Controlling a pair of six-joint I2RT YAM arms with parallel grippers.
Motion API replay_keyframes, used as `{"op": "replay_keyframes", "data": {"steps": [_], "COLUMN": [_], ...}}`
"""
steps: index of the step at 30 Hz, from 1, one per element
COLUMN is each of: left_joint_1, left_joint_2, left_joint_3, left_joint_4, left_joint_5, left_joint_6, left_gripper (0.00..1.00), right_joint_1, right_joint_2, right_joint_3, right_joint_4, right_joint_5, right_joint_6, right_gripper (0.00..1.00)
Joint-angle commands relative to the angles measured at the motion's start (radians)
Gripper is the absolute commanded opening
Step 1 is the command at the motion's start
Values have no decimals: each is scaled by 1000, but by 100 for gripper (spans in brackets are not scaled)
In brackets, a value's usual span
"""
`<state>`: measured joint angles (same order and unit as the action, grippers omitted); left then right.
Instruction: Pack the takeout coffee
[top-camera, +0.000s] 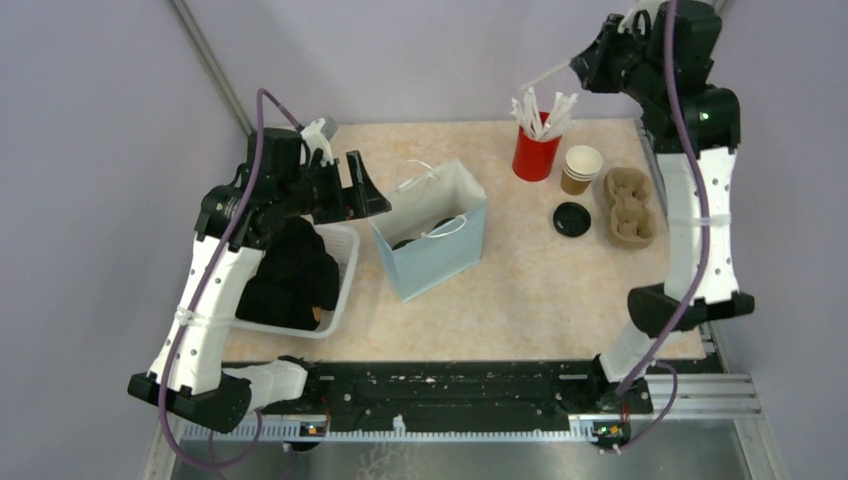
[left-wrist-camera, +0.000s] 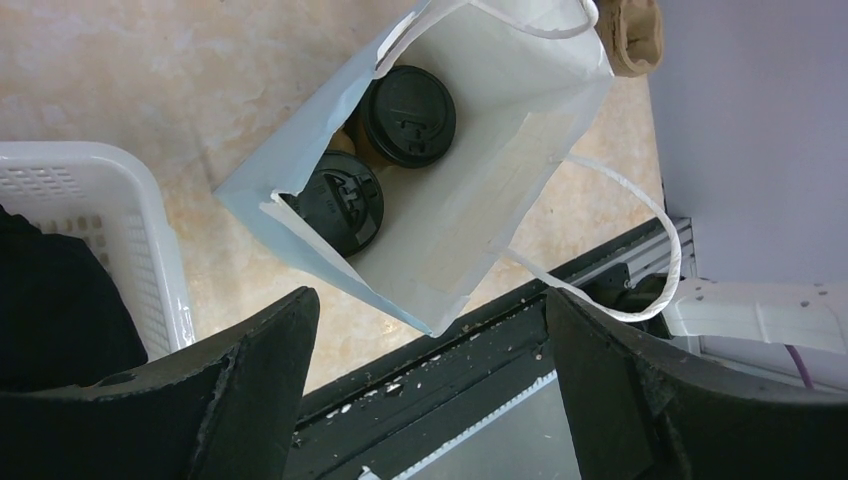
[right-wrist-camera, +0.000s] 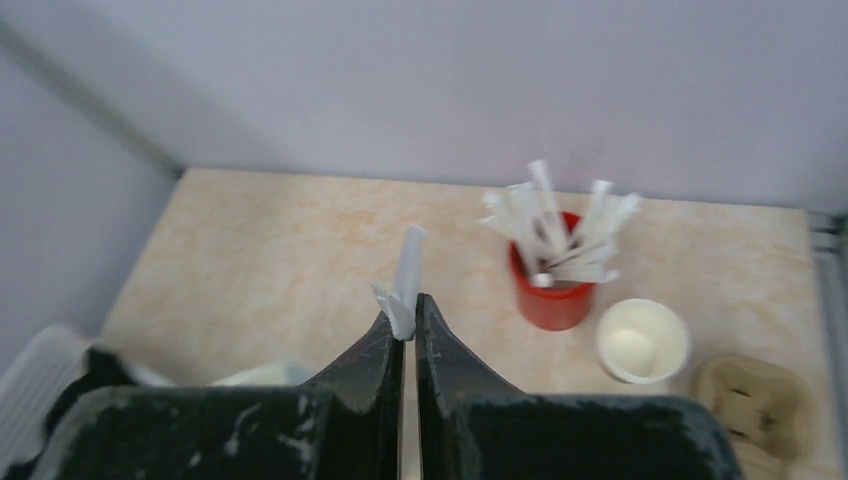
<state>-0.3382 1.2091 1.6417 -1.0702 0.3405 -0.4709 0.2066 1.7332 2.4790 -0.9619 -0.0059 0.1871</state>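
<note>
Two takeout coffee cups with black lids (left-wrist-camera: 408, 115) (left-wrist-camera: 340, 200) stand inside the open pale blue bag (top-camera: 440, 250) (left-wrist-camera: 500, 150). A stack of brown cups (top-camera: 581, 168) (right-wrist-camera: 640, 340) stands open on the table, a black lid (top-camera: 571, 219) lying in front of it. My left gripper (top-camera: 368, 190) (left-wrist-camera: 430, 330) hovers open just left of the bag's mouth, holding nothing. My right gripper (top-camera: 580, 66) (right-wrist-camera: 410, 320) is raised at the back right, shut on a white wrapped straw (top-camera: 545, 75) (right-wrist-camera: 406, 275), above and beside the red cup of straws (top-camera: 535, 152) (right-wrist-camera: 553, 295).
A white basket (top-camera: 340, 285) (left-wrist-camera: 90, 200) with dark contents sits left of the bag under my left arm. A moulded cardboard cup carrier (top-camera: 630, 207) (right-wrist-camera: 750, 410) lies right of the open cups. The bag's white handles (left-wrist-camera: 620, 260) loop outward.
</note>
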Motion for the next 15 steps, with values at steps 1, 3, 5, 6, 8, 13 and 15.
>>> {"op": "replay_keyframes", "data": {"steps": [1,3,5,6,8,13,15], "left_joint_1": [4,4,4,4,4,4,4], "left_joint_2": [-3,-5,-4,-5,-7,-14,-9], "left_joint_3": [12,10,14,15,17,13,13], "left_joint_4": [56,63,68,70,73,85,82], "left_joint_5": [3,-16,-32,-42,-69,-94,-90], "left_joint_6": [22,22,20,19,16,11,7], "left_gripper": [90,90,90,90,90,90,90], "right_joint_1": [42,65,65,70,83,226,311], "right_joint_2": [-223,-310,-374,-386,-393,-388,-370], "right_joint_3": [-206,-331,-425,-450,-482,-586,-625], "right_joint_4": [112,189,228,230,204,161,207], "right_joint_5": [-436,-538,-625,-660,-721,-710,-645], "right_joint_6": [81,133,185,195,195,148,143], "right_gripper": [0,0,0,0,0,0,0]}}
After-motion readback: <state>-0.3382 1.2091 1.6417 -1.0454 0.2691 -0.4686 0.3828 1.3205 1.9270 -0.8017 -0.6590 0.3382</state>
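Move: The right hand already holds a straw, high over the far right of the table. The paper bag it is bound for lies about 23 cm to its left and 9 cm back, its middle some 38 cm below. The red straw cup stands about 13 cm ahead, 1 cm right and 42 cm down; the black lid is roughly 10 cm right, 1 cm ahead and 48 cm below. From the left hand, the bag is some 9 cm ahead, 10 cm right and 24 cm lower. Back and to the left in one quick sweep, the right hand carries the pinched straw away from the red straw cup towards the paper bag, drawing back about 18 cm and going 13 cm left at nearly constant height. The wrist swings about 45 degrees counter-clockwise and rolls its left side up a little, bringing the straw round over the bag's side of the table; the fingers stay shut on it. ##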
